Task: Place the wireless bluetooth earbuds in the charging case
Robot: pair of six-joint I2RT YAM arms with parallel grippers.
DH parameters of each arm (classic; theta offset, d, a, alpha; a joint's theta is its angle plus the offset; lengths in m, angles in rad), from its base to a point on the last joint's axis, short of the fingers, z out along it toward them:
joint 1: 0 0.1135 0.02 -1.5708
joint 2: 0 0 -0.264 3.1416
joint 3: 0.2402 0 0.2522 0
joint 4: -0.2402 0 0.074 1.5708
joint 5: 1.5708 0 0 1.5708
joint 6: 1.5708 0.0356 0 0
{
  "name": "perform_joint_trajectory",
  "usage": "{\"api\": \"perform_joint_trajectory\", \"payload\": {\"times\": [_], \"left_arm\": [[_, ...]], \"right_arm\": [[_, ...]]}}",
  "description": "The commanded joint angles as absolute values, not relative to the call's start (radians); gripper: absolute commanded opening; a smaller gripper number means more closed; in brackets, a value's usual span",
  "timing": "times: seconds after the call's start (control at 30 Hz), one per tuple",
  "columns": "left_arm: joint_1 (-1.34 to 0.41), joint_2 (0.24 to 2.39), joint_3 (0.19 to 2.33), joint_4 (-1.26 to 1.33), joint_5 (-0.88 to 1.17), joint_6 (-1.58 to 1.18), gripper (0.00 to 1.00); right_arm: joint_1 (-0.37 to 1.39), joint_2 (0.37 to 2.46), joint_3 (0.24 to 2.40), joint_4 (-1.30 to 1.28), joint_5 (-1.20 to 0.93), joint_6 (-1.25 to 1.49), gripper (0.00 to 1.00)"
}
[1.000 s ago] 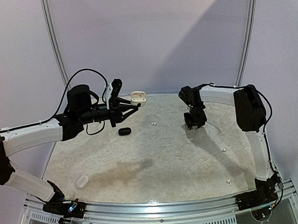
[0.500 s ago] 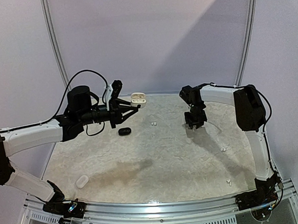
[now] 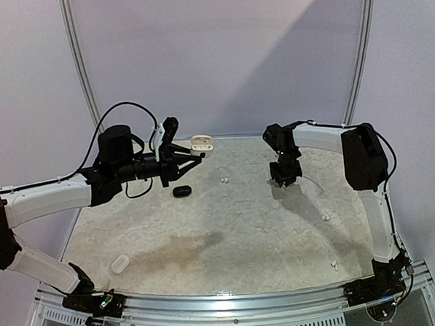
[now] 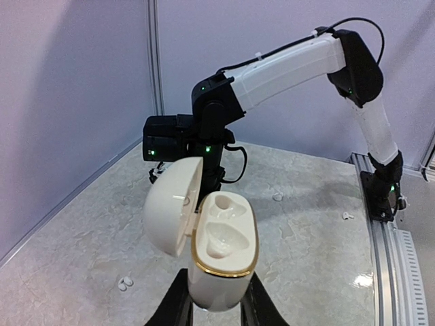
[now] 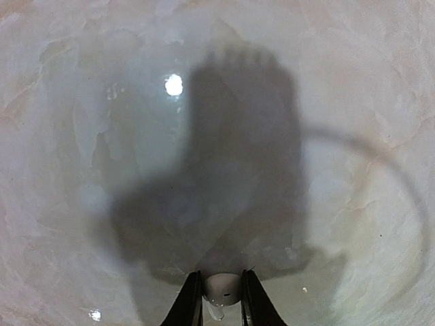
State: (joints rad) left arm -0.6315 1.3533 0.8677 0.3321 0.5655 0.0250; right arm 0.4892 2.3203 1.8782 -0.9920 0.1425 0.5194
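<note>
My left gripper (image 4: 217, 311) is shut on a white charging case (image 4: 221, 251) with a gold rim, held upright above the table. Its lid hangs open to the left and both sockets are empty. The top view shows that case (image 3: 201, 143) at the back left, at the left gripper's (image 3: 197, 156) tips. My right gripper (image 3: 284, 178) points down at the table, back centre-right. In the right wrist view its fingers (image 5: 192, 302) press on both sides of a small white earbud (image 5: 223, 288), just above the tabletop.
A black oval case (image 3: 181, 191) lies near the left gripper, and a white closed case (image 3: 120, 264) lies front left. Loose white earbuds lie mid-table (image 3: 223, 181), to the right (image 3: 325, 217) and front right (image 3: 334, 263). A pair of buds (image 4: 124, 282) lies below the held case.
The right gripper's fingers have drawn together onto the white earbud, and that gripper has shifted slightly. The left arm and the open case have stayed where they were.
</note>
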Motion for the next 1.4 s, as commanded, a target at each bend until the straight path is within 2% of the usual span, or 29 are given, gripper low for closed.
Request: {"api": "perform_joint_trajectory", "payload": {"times": [0.0, 0.13, 0.3, 0.43, 0.63, 0.93, 1.1, 1.37], "left_arm": [[-0.621, 1.332, 0.848, 0.349, 0.568, 0.034, 0.00], [-0.621, 1.332, 0.846, 0.365, 0.560, 0.037, 0.00], [-0.621, 1.337, 0.841, 0.464, 0.505, 0.026, 0.00], [-0.623, 1.354, 0.841, 0.556, 0.426, 0.048, 0.00], [-0.634, 1.388, 0.861, 0.666, 0.289, 0.076, 0.00], [-0.650, 1.398, 0.886, 0.712, 0.252, 0.080, 0.00], [-0.652, 1.397, 0.892, 0.736, 0.244, 0.094, 0.00], [-0.652, 1.394, 0.894, 0.745, 0.247, 0.080, 0.00]], "right_arm": [[0.479, 2.351, 1.895, -1.000, 0.125, 0.519, 0.06], [0.479, 2.294, 1.909, -0.966, 0.099, 0.493, 0.03], [0.517, 2.099, 1.910, -0.812, 0.085, 0.429, 0.00], [0.620, 1.892, 1.837, -0.519, 0.118, 0.311, 0.00], [0.782, 1.670, 1.627, 0.077, 0.073, 0.156, 0.00], [0.938, 1.732, 1.612, 0.431, -0.119, 0.073, 0.00], [0.952, 1.784, 1.603, 0.512, -0.167, 0.102, 0.00], [0.971, 1.836, 1.586, 0.517, -0.129, 0.087, 0.00]]}}
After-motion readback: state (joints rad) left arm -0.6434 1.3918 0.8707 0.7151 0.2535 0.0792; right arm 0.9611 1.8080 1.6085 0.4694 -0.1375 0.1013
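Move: The open charging case, still held by the left hand, is about 15 cm back, 26 cm left and 28 cm above the right hand, which already grips an earbud at the table. From that hand, a white earbud pair lies some 4 cm ahead and 23 cm left, the black case level with it and 40 cm left. That gripped earbud is roughly 15 cm ahead, 26 cm right and 26 cm below the left hand. Right hand lifts its earbud about 43 cm, swinging left and level towards the case the left hand raises. ##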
